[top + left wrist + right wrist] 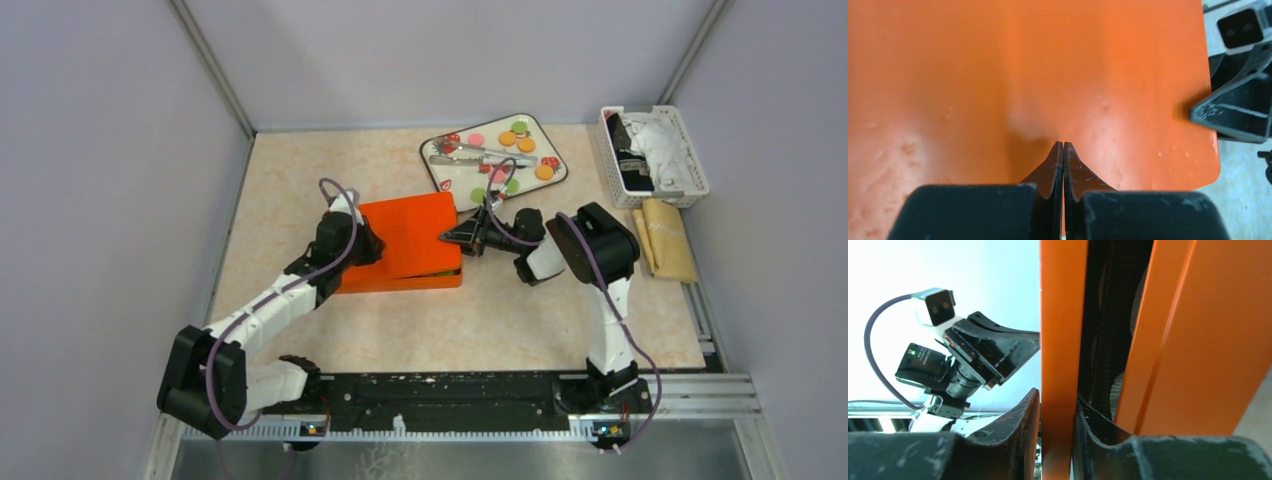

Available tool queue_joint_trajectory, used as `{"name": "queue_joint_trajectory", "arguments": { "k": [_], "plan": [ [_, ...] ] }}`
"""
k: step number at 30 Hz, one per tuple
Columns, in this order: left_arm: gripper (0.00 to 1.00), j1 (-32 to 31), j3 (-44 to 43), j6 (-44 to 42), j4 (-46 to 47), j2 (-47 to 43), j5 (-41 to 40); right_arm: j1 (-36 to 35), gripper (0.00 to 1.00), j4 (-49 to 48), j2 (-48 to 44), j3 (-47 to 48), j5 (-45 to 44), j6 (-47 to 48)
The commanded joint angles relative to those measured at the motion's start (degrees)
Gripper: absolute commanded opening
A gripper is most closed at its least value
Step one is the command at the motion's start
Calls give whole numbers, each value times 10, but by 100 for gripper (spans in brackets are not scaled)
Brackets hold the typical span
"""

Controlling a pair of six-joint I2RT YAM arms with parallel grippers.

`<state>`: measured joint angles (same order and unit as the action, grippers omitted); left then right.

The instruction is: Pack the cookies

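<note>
The cookies (508,138), small orange, green and pink discs, lie on a white tray (455,181) at the back. An orange box (405,240) sits mid-table with its lid (1058,315) lifted at the right edge. My right gripper (452,237) (1058,396) is slightly open around that lid edge; the box wall (1193,340) and a dark inside with white fluted paper (1118,385) show beside it. My left gripper (350,213) (1063,146) is shut and empty, its tips on the lid's top (1023,65) near its left side.
Metal tongs (482,154) lie across the tray among printed strawberries. A white basket (655,155) with cloth stands at the back right, and a brown paper bag (668,238) lies in front of it. Walls close in on both sides.
</note>
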<state>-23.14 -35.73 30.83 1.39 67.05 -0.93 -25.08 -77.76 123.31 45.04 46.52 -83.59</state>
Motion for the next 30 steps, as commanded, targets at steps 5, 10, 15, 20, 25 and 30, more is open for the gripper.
{"name": "queue_joint_trajectory", "arguments": {
  "k": [5,10,15,20,25,30],
  "plan": [
    [0,-2,32,22,64,14,56,15,43,78,-85,-29,-20,87],
    [0,-2,41,27,68,8,69,15,50,173,-151,-48,-41,143],
    [0,-5,51,31,76,5,87,16,51,282,-224,-65,-80,201],
    [0,-7,64,34,88,6,95,15,53,414,-285,-63,-130,258],
    [0,-8,72,34,104,16,108,15,53,516,-333,-53,-190,302],
    [0,-8,59,24,121,37,124,15,53,571,-359,-45,-218,329]
  ]
}}
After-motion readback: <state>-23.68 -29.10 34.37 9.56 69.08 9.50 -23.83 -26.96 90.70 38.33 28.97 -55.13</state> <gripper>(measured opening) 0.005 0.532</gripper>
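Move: The left hand's closed fingertips are over the orange lid, whose middle lies about 2 cm ahead of them, 2 cm to the right and some 2 cm below; the cookie box is under the lid, its middle roughly 6 cm below the hand, 1 cm ahead and 3 cm right. The right hand still has the lid's right rim between its fingers; from it the box's middle is about 10 cm left, 2 cm back and 5 cm down, the cookie tray 16 cm ahead, 11 cm right and 9 cm lower. The closed left fingertips press down on the top of the lid, sinking about 3 cm, mostly at the start, while working back and to the right by nearly as much. Meanwhile the right fingers open and let go of the rim, and that hand draws off about 6 cm to the right, its fingers tipping down some 25 degrees and turning a little clockwise. ##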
